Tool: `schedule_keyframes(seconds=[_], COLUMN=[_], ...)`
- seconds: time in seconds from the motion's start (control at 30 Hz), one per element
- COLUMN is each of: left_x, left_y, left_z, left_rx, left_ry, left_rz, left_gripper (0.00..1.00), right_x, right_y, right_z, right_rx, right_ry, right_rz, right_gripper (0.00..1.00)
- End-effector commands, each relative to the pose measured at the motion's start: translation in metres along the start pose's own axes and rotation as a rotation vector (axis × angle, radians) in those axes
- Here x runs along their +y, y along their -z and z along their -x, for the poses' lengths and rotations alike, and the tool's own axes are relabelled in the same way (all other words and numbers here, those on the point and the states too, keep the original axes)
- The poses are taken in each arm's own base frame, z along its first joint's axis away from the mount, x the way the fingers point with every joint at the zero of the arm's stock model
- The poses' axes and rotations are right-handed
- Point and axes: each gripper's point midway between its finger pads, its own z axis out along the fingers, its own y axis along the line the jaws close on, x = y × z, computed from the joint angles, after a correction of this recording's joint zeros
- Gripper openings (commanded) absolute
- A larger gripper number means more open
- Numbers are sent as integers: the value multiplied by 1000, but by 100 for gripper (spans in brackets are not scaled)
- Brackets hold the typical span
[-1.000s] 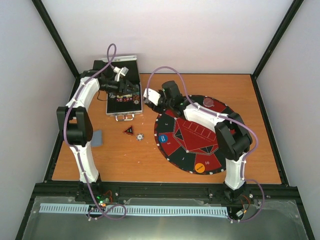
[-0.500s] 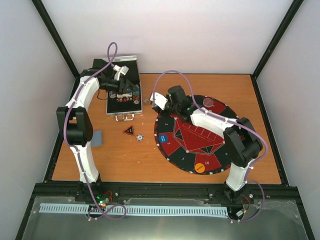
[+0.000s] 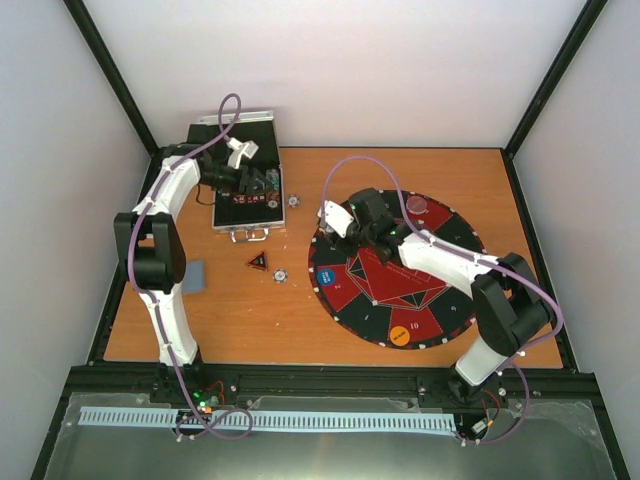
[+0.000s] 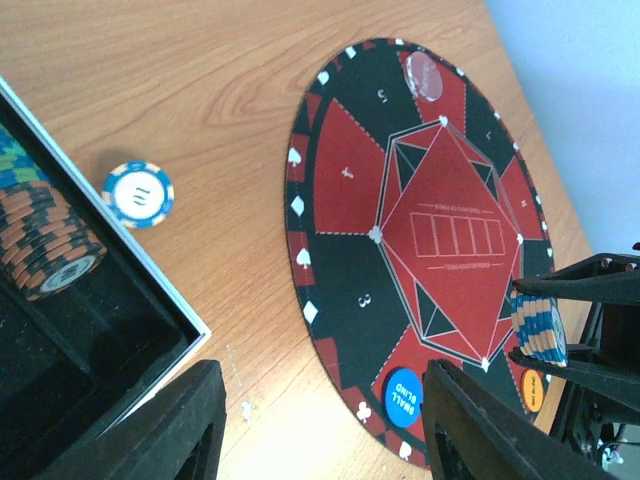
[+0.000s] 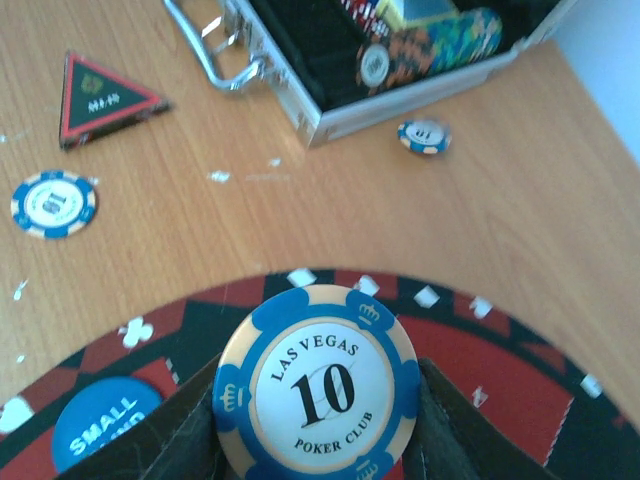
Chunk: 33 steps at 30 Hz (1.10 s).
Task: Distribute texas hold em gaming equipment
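My right gripper point(image 5: 316, 400) is shut on a short stack of blue and cream poker chips point(image 5: 316, 385) marked 10, held on edge over the left rim of the round red and black mat point(image 3: 440, 290). In the left wrist view that stack point(image 4: 538, 330) shows between the right fingers. My left gripper point(image 4: 320, 430) is open and empty, over the open chip case point(image 3: 245, 215). Rows of chips point(image 4: 45, 235) lie in the case. Single chips lie on the wood near the case point(image 3: 294, 201) and further forward point(image 3: 281, 273). A blue disc point(image 3: 326, 275) and an orange disc point(image 3: 400, 336) sit on the mat.
A black and red triangular marker point(image 3: 258, 262) lies on the wood before the case. A grey-blue card point(image 3: 195, 275) lies by the left arm. A clear round disc point(image 3: 416, 205) rests on the mat's far edge. The case handle point(image 5: 215, 55) points toward the front of the table.
My right gripper has carried the chip stack rightward from beside the case to the mat's rim, uncovering a single chip on the wood. My left gripper has opened slightly and shifted over the case.
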Motion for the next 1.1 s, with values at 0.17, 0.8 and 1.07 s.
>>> schedule_keyframes(seconds=[0.17, 0.8, 1.07], left_x=[2, 19, 25], left_y=[10, 11, 11], left_z=[1, -3, -6], left_rx=[-15, 2, 12], left_ry=[-101, -129, -126], left_rz=[77, 168, 184], left_gripper=[56, 57, 58], right_x=[12, 23, 42], right_y=[-2, -60, -100], right_z=[-40, -40, -46], right_rx=[100, 82, 137], right_ry=[-68, -91, -69], right_rz=[-4, 92, 132], right_gripper=[3, 3, 3])
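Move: The right hand holds a small stack of 10 chips over the board's left part; the bare table just past the left rim lies about 5 cm left of it, level, and 13 cm below. One laid chip is some 10 cm ahead and 7 left, another 9 back and 9 left; the small blind button is 10 back and 1 right. From the left hand that bare spot is roughly 13 cm back, 12 right, 17 below. Still gripping chips, the right hand sinks 11 cm, veering left late towards the board's rim; left hand sinks slightly. ##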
